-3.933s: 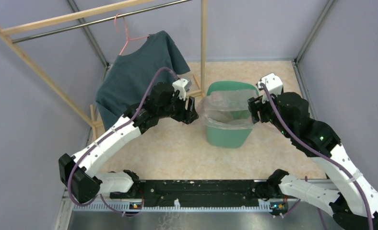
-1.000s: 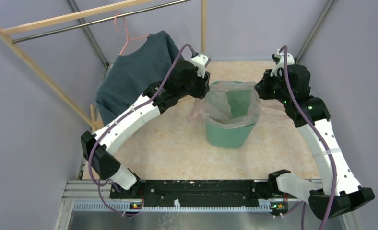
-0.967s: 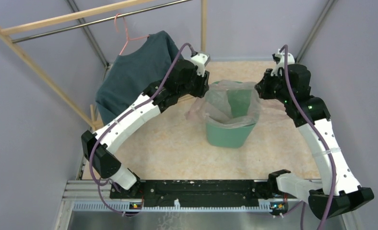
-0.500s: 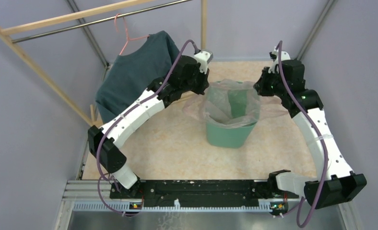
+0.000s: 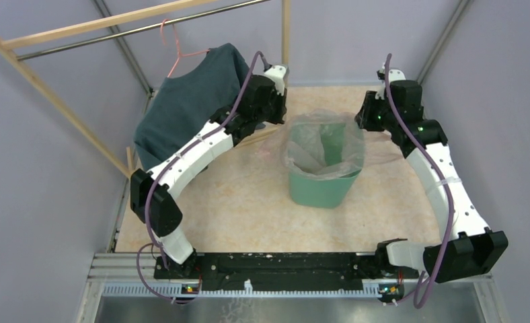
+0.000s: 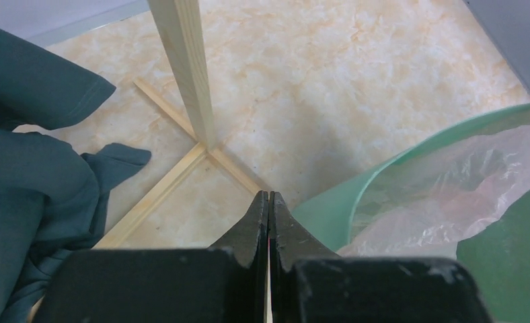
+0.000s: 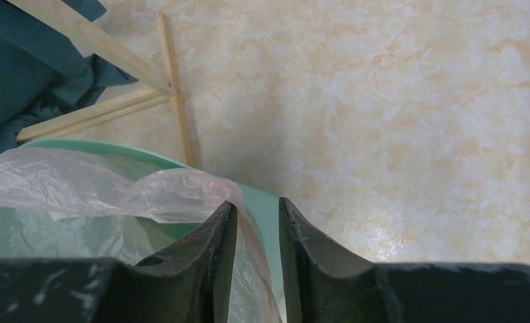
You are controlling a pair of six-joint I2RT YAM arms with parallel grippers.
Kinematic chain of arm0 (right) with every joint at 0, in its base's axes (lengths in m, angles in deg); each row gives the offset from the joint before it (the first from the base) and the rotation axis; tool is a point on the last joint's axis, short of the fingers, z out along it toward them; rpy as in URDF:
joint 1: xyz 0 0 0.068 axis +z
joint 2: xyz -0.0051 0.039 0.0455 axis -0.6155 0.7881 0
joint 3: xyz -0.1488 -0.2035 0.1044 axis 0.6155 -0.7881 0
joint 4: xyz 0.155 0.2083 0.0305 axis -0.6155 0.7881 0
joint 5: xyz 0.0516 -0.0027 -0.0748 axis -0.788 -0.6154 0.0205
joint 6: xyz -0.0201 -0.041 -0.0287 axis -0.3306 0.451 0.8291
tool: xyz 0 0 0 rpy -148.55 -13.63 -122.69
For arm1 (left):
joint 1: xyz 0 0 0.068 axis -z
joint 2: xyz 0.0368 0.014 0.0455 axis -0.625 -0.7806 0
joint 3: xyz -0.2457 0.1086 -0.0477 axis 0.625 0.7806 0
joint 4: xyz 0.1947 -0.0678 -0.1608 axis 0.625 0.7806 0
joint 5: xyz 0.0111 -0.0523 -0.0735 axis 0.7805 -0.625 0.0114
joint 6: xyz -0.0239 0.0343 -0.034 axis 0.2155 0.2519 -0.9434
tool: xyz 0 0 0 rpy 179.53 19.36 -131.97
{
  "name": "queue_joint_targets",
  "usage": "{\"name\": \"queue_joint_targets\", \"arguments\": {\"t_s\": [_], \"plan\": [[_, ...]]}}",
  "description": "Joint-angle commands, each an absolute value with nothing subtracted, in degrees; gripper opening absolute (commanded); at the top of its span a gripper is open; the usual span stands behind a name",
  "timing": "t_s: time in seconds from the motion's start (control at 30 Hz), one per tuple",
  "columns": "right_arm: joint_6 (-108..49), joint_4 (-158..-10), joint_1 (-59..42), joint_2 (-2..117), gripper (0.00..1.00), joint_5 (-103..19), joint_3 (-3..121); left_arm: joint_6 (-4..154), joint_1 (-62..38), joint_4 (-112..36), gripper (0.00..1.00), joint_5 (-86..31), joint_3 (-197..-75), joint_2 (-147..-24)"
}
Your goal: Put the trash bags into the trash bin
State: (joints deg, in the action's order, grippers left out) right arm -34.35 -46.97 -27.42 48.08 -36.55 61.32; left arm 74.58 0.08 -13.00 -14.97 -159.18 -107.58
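The mint-green trash bin [image 5: 316,188] stands mid-floor with the pale-pink trash bag [image 5: 323,138] lining it, its film bunched over the rim. My left gripper [image 5: 281,121] hangs at the bin's far-left rim. In the left wrist view that gripper [image 6: 269,195] is shut, with the bin [image 6: 329,212] and bag [image 6: 464,175] just right of it and no film showing at its tips. My right gripper [image 5: 365,124] is at the far-right rim. The right wrist view shows it [image 7: 257,202] open astride the bin's edge [image 7: 265,214], with bag film [image 7: 60,182] trailing loosely along the left finger.
A dark teal shirt [image 5: 188,101] hangs on a pink hanger from the wooden rack [image 5: 67,30] at the back left. The rack's upright post [image 6: 185,67] and floor slats [image 6: 168,182] stand close behind the bin. Enclosure walls close off both sides.
Both arms reached further toward the back of the bin. The left gripper closed from half open. The right gripper closed partway. The bag's left flap spreads farther out from the bin.
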Motion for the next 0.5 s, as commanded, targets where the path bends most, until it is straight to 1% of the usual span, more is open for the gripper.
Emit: {"name": "queue_joint_targets", "arguments": {"t_s": [0.0,0.07,0.1,0.13,0.23,0.27,0.33,0.37,0.4,0.43,0.47], "plan": [[-33.39,-48.09,-27.96,48.17,0.32,-37.10,66.12,73.09,-1.40,-17.00,0.00,-18.53,-157.97,-106.32],[-32.52,-45.44,-27.95,47.42,0.38,-39.51,67.97,73.76,-1.51,-15.15,0.00,-22.79,-157.48,-103.83],[-31.87,-44.38,-27.90,46.42,0.43,-40.09,68.33,74.10,-1.51,-14.76,0.04,-23.67,-156.38,-102.10],[-31.41,-43.58,-27.89,45.16,0.50,-40.20,68.34,74.44,-1.48,-14.90,0.14,-24.05,-155.36,-99.80],[-29.87,-42.48,-27.95,40.75,0.68,-39.80,66.66,75.34,-1.52,-15.24,0.55,-23.82,-150.67,-93.35],[-29.53,-42.16,-27.95,39.51,0.72,-39.24,66.01,75.54,-1.54,-14.76,0.65,-23.72,-150.13,-92.00],[-29.17,-41.83,-28.01,37.70,0.80,-37.74,64.57,76.00,-1.51,-13.18,0.77,-24.33,-150.46,-90.88],[-29.15,-41.70,-27.97,37.05,0.82,-36.67,63.91,76.43,-1.56,-12.75,0.85,-25.39,-150.61,-90.83],[-29.07,-41.53,-27.90,36.64,0.83,-35.62,63.41,76.74,-1.51,-12.58,0.92,-26.79,-150.68,-91.07],[-28.94,-41.15,-27.90,36.49,0.83,-34.82,63.20,76.90,-1.55,-12.45,0.97,-28.33,-150.82,-91.55],[-28.70,-40.74,-27.93,36.43,0.82,-34.37,63.16,76.86,-1.56,-12.16,0.98,-29.85,-151.14,-92.27]]}}
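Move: The trash bin, lined with the trash bag, stands between the hands, its middle about 13 cm right of the left hand, 6 cm back and 11 cm below; from the right hand it is about 10 cm left, 6 cm back and 11 cm down. The bag's left flap hangs some 3 cm left, 6 cm back and 10 cm below the left hand, its right flap about 6 cm right, 6 cm back and 11 cm below the right hand. The rack foot is 9 cm ahead of the left hand, 2 cm right, 26 cm down. The left hand opens its shut fingers wide, letting go of the bag by the bin's far left corner, and draws back about 6 cm and some 3 cm left, lifting about 5 cm only in the latter part. The right hand, its fingers already parting at the far right corner, spreads them wide while it rises off the bag edge about 6 cm, then also draws back some 5 cm, its fingertips tilting up about 10 degrees. ##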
